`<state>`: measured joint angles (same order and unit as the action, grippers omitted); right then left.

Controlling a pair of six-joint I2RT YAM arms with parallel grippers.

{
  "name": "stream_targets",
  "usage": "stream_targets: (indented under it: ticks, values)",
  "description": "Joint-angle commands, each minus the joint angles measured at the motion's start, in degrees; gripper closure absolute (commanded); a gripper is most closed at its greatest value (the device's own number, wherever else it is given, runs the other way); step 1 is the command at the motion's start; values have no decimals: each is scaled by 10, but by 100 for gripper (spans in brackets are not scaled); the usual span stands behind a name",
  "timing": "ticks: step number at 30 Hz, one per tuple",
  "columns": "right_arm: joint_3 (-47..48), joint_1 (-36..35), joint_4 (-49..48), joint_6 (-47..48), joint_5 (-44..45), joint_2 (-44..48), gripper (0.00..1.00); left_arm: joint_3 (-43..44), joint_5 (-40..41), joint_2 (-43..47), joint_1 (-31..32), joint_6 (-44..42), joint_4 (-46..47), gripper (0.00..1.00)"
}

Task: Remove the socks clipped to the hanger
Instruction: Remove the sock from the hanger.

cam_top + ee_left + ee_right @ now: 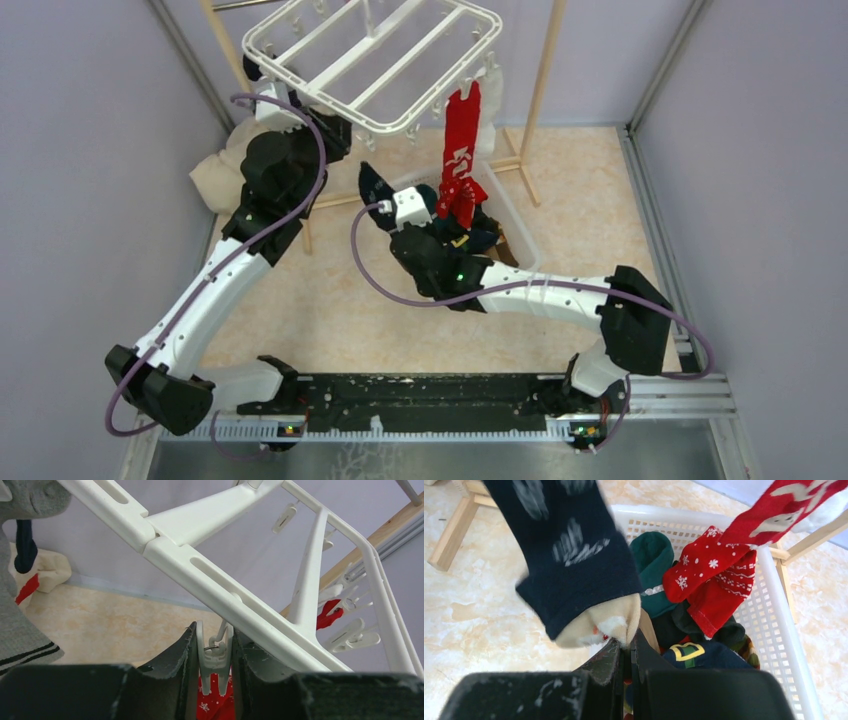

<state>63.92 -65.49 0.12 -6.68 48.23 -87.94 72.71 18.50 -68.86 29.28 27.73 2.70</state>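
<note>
The white hanger (pixel 320 92) hangs at the back, with its crossbars (pixel 215 580) filling the left wrist view. My left gripper (pixel 214 632) is up under it (pixel 335 132), shut on a white clip (pixel 215 655). Red snowflake fabric (pixel 215 702) shows just below that clip. A grey striped sock (pixel 20 630) hangs at the left. A long red sock (pixel 463 150) hangs from the hanger's near right corner, its lower end above the basket. My right gripper (pixel 630 642) is shut on the cream toe of a navy sock (pixel 569 555), at the basket's left rim (pixel 385 205).
A white slatted basket (pixel 774 605) under the hanger (pixel 520 225) holds several socks, green, navy and red. Wooden poles (pixel 545 70) stand behind it, and a wooden foot (pixel 449 540) lies on the floor. A cream cloth (pixel 215 180) sits at the left wall.
</note>
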Motion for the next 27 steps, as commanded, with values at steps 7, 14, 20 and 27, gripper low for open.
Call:
stream_targets:
  ticks: [7, 14, 20, 27]
  values:
    - [-16, -6, -2, -20, 0, 47, 100, 6, -18, 5, 3, -16, 13, 78]
    - [-12, 4, 76, -23, 4, 149, 100, -3, -24, 18, 3, -21, -13, 68]
    - [16, 63, 163, -43, -46, 212, 100, -6, -32, 29, 3, -24, -58, 49]
    - [24, 167, 211, -72, -179, 214, 100, -13, -69, 38, 3, -21, -120, 21]
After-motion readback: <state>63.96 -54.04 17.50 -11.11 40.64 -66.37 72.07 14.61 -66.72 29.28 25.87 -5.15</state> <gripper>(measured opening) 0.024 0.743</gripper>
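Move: The navy sock, already clear of its clip by the look of it, is in the right hand's shut fingers. The basket's middle lies about 12 cm to that hand's right, 6 cm ahead and 17 cm below. The hanging red sock is some 10 cm right of it, 11 cm ahead and 10 cm higher. The left hand still pinches the emptied clip between its fingertips; the grey sock hangs roughly 13 cm to its left, 6 cm ahead and 10 cm lower. To the right and upward the right hand carries the gripped navy sock over the basket, first dipping a centimetre, then sweeping about 11 cm right and 8 cm up with a slight roll, fingers shut throughout. The left hand holds the clip at first, then spreads its fingers wide to let go and eases down and back. ##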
